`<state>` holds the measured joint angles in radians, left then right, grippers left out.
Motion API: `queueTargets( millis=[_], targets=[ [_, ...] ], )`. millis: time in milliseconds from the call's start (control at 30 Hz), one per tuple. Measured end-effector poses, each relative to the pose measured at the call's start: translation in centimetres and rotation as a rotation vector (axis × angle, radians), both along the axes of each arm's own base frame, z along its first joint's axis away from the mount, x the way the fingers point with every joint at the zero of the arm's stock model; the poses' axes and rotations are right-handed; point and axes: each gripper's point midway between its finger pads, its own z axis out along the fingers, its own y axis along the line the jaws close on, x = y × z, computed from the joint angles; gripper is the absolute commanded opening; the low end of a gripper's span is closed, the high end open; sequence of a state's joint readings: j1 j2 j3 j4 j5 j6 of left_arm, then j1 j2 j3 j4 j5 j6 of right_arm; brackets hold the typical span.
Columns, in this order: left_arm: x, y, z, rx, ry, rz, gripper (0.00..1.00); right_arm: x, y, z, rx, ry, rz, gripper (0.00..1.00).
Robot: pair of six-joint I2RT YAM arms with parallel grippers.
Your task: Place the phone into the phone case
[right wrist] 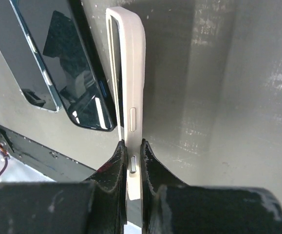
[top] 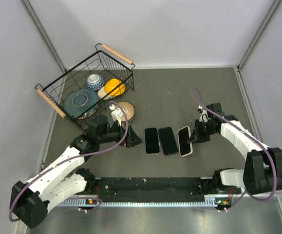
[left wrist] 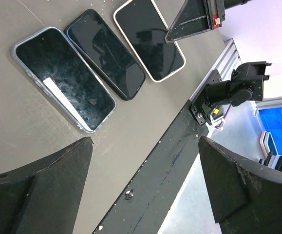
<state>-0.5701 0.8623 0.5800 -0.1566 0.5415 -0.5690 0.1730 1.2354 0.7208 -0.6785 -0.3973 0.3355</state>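
Three phones lie side by side mid-table. The left one (top: 151, 140) (left wrist: 63, 85) sits in a clear phone case. The middle one (top: 168, 141) (left wrist: 105, 53) is dark and bare. The right one (top: 184, 141) (left wrist: 148, 39) has a dark screen inside a cream case (right wrist: 132, 73). My right gripper (top: 192, 138) (right wrist: 133, 146) is shut on the cream case's long right edge, one finger on each face. My left gripper (top: 135, 139) (left wrist: 144, 146) stands open just left of the clear-cased phone, with nothing between its fingers.
A black wire basket (top: 58, 105) at the back left holds bowls and a plate. A tan bowl (top: 127, 111) stands in front of it. A black rail (top: 145, 187) (left wrist: 170, 161) runs along the near edge.
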Motion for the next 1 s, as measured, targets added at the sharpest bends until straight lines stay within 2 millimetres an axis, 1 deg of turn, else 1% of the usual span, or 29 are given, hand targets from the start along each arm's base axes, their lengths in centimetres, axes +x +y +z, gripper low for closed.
queueTargets(
  millis=[33,267,333,500,667,700,767,833,867,967,1000],
  targets=[
    [0.0,0.0,-0.1,0.001,0.005,-0.003,0.95,0.1,-0.1,-0.2,0.006,0.018,0.002,0.05],
    [-0.3,-0.3,0.1,-0.009,0.016,-0.026,0.95,1.2,-1.0,-1.2,0.033,0.083,-0.016,0.17],
    [-0.4,-0.3,0.1,-0.012,0.014,-0.028,0.95,1.3,-1.4,-1.7,0.035,0.103,-0.037,0.18],
    [-0.4,-0.4,0.2,-0.015,0.017,-0.031,0.95,1.4,-2.6,-3.1,-0.002,0.144,-0.064,0.19],
    [-0.5,-0.4,0.6,-0.024,0.008,-0.033,0.95,1.8,-3.3,-3.6,-0.043,0.144,-0.083,0.34],
    [-0.5,-0.4,1.0,-0.034,-0.003,-0.038,0.95,2.0,-3.6,-3.4,-0.058,0.131,-0.094,0.44],
    [-0.6,-0.5,1.9,-0.058,-0.033,-0.045,0.95,2.3,-3.9,-2.5,-0.071,0.089,-0.114,0.53],
    [-0.6,-0.6,2.8,-0.078,-0.065,-0.047,0.95,2.8,-4.1,-0.7,-0.077,0.006,-0.135,0.59],
    [-0.5,-0.5,3.3,-0.087,-0.082,-0.046,0.95,3.1,-4.1,0.6,-0.071,-0.045,-0.143,0.61],
    [-0.4,-0.5,5.3,-0.111,-0.140,-0.044,0.95,3.2,-3.7,4.7,-0.030,-0.205,-0.150,0.73],
    [-0.3,-0.5,5.9,-0.118,-0.157,-0.043,0.95,3.0,-3.2,6.8,0.000,-0.280,-0.143,0.79]
  ],
)
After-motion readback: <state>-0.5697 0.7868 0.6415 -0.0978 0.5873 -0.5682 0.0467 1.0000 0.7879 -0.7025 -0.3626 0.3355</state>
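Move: My right hand already holds the cased phone by its right side; the bare table spot it is meant for lies under that hand, some 4 cm down. Left of that spot, the black phone lies about 11 cm to my right hand's left and level with it, the clear-cased phone about 19 cm left, both at table height. From my idle left hand the spot is roughly 26 cm right, 3 cm ahead and 15 cm below. With my right hand I lower the cased phone's raised right side to the table, easing about 4 cm down and 3 cm right and slightly forward beside the black phone. My fingers loosen, let go of its edge and spread well open as I lift quickly some 8 cm, clear of it. Late on, my open left hand also rises about 5 cm. ##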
